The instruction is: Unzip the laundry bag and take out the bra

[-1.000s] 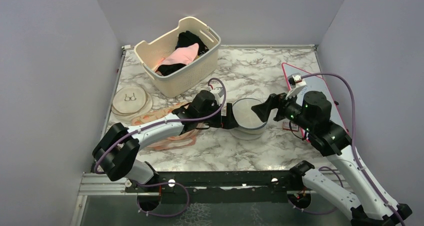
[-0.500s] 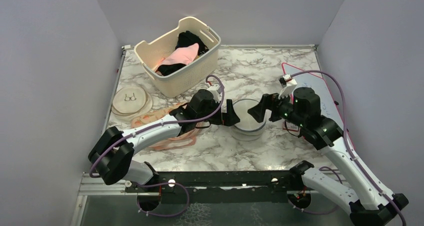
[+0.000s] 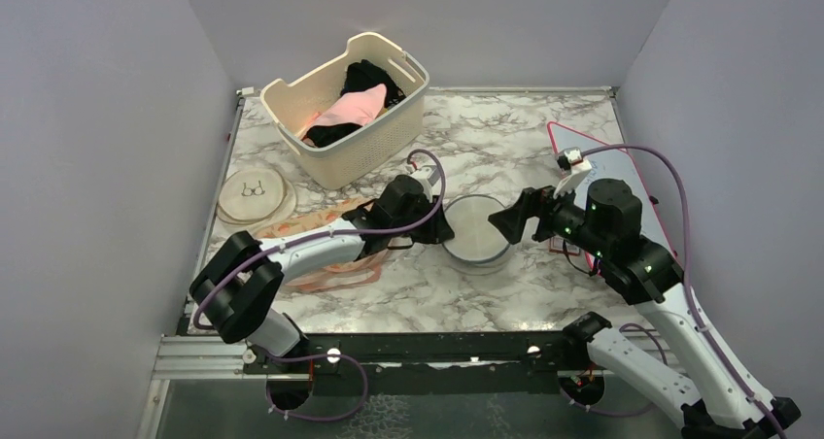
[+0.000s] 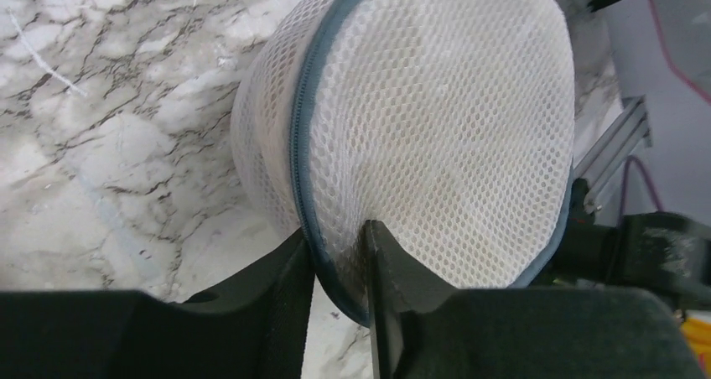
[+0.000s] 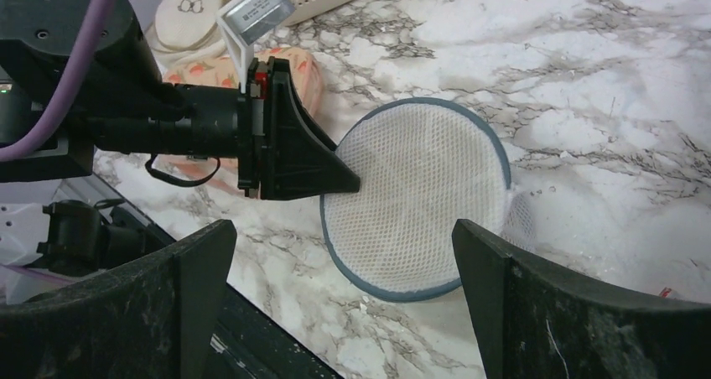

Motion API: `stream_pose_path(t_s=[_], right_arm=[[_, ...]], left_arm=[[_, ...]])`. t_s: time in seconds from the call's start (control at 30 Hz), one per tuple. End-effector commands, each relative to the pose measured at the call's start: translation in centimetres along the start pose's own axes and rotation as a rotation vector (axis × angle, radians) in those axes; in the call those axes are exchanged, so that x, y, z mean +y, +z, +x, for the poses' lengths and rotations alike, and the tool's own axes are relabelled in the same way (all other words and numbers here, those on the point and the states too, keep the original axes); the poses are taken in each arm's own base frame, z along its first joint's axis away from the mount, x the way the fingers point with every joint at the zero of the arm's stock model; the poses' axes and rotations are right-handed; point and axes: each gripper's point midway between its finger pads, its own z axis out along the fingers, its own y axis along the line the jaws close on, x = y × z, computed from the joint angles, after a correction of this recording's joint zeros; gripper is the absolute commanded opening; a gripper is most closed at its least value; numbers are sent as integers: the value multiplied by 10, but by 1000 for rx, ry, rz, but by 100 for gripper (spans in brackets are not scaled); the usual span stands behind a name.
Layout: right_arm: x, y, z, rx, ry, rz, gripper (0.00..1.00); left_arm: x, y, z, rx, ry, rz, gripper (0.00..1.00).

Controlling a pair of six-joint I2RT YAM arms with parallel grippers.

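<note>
The round white mesh laundry bag (image 3: pixel 474 230) with a dark blue-grey zip rim sits mid-table. It fills the left wrist view (image 4: pixel 436 119) and shows in the right wrist view (image 5: pixel 419 194). My left gripper (image 3: pixel 439 230) is shut on the bag's left rim; its fingers (image 4: pixel 289 287) pinch the blue zip edge and mesh. My right gripper (image 3: pixel 508 223) is open just right of the bag, with its fingers (image 5: pixel 197 278) spread wide and apart from it. The bra is not visible; the bag is zipped.
A cream basket (image 3: pixel 352 109) with pink and black clothes stands at the back left. A flat cream disc with a glasses drawing (image 3: pixel 255 195) and a peach patterned pouch (image 3: pixel 321 254) lie left. A red-edged board (image 3: pixel 607 172) lies right.
The right gripper has drawn back slightly to the right from the bag. The left gripper has shifted a little toward the bag's left rim; the bag has settled flatter.
</note>
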Motion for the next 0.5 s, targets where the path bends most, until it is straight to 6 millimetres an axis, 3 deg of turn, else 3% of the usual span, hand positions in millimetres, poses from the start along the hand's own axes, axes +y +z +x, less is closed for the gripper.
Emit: stream_pose_path(t_s=[0.0,0.17,0.47], right_arm=[[10,5,9,47,-50,-84,100],[28,17,21,111,-52,-210,100],[42,43,45,199,0,-351,100]], left_arm=[[6,-13,15,-3,53,19,14],[19,-31,26,-27,118,3,0],[39,-60,25,-99,225,-77,0]])
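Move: The left hand's nearly shut fingers straddle the near-left rim of the white round laundry bag, whose middle lies about 6 cm to their right, level with them fore and aft, and some 5 cm below. From the open right hand the bag's middle is roughly 6 cm left and 12 cm below. The patterned pouch lies about 22 cm left of the left hand and 3 cm back; the small red box is some 12 cm right of the right hand and 3 cm back. The left fingers pinch shut on the zipped rim of the laundry bag and drag it about 5 cm left and 3–4 cm back, dipping 2 cm first and then starting to rise. The right hand follows over the bag's right side, fingers wide open: some 5 cm left and 3 cm down, swinging about 15 degrees counter-clockwise and tipping down slightly. ##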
